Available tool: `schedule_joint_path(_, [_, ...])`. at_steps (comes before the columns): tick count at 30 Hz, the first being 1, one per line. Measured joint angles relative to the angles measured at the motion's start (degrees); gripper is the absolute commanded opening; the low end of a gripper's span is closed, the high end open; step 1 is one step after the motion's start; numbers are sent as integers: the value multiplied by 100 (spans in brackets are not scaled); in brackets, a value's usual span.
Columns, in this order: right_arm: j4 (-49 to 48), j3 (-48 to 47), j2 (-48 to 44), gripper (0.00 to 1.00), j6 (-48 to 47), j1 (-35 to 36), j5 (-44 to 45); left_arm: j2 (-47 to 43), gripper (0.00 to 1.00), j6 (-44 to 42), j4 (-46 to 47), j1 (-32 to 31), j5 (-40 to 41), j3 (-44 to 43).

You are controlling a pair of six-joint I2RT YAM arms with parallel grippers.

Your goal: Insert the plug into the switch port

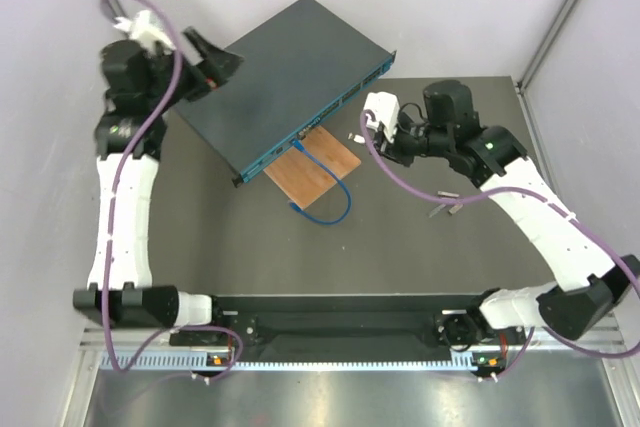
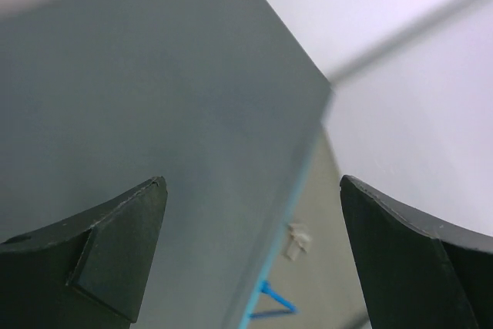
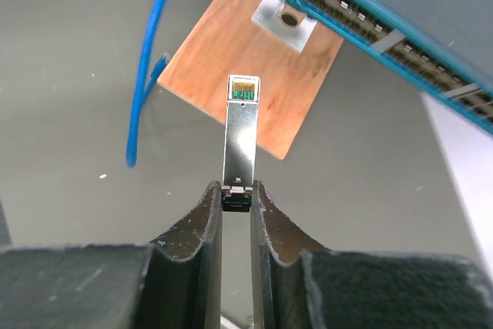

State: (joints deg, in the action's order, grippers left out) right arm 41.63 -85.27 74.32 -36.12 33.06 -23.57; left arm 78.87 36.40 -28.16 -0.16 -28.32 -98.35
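The switch (image 1: 300, 67) is a flat dark blue-teal box lying slantwise at the back of the table, its lighter port face (image 1: 320, 127) turned toward the front right. My left gripper (image 1: 215, 59) hovers over the switch's left corner, and in the left wrist view it (image 2: 253, 180) is wide open with only the switch's top (image 2: 154, 98) under it. My right gripper (image 3: 236, 186) is shut on the black end of a slim silver plug (image 3: 240, 129). The plug points toward the row of ports (image 3: 370, 25), a short gap away. From above, the plug (image 1: 354, 136) is just right of the port face.
A small brown wooden board (image 1: 312, 167) lies in front of the switch. A blue cable (image 1: 325, 197) runs from a port and loops across the board. Three other small metal pieces lie on the table near the right arm. White walls close in the back.
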Motion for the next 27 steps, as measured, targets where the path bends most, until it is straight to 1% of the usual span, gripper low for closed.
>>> schedule_joint_path(4, [13,-109,313,3,417,-22,96,-667,99,-686,-214,490,903,33])
schedule_joint_path(6, [-7,-109,389,2,645,-22,173,-929,99,-1029,-251,535,1113,37])
schedule_joint_path(7, [-15,-109,422,0,737,-22,197,-1025,99,-1163,-236,533,1128,66])
schedule_joint_path(11, [9,-234,629,0,946,57,343,-1231,99,-1545,-221,529,1054,350])
schedule_joint_path(15, [79,-942,1296,0,1294,382,970,-1029,98,-1690,-173,516,879,597])
schedule_joint_path(19, [83,-1043,1572,0,1703,730,1495,-688,98,-1805,-195,411,660,815])
schedule_joint_path(23, [37,-1043,1593,0,2044,997,1919,-518,99,-2011,-192,70,518,817])
schedule_joint_path(27, [-28,-1043,1633,0,2308,1169,2118,-461,99,-2321,-205,-457,518,813])
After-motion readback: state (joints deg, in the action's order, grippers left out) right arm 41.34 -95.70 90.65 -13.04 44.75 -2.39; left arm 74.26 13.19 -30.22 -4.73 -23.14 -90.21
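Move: The port end of the switch's front, where the plug is to go, is about 14 cm left of the right hand, 5 cm ahead and some 6 cm lower; the right fingers already hold the plug by its rear end. The plugged blue cable end sits about 17 cm left, 3 cm ahead and 6 cm below. The wooden board lies about 13 cm left, level, roughly 20 cm down. From the left hand the ports are some 9 cm back, 12 cm right and 17 cm below. The plug, still gripped in the right fingers with its contact end leading, is carried about 8 cm towards the ports: first down and forward, then mostly left. Meanwhile the wrist turns clockwise and tips down, some 20 degrees in all, bringing the plug more square to the switch's front. The empty left hand, open throughout, swings about 7 cm left, rising and drawing back, then returns right and sinks to end some 5 cm lower over the switch. ##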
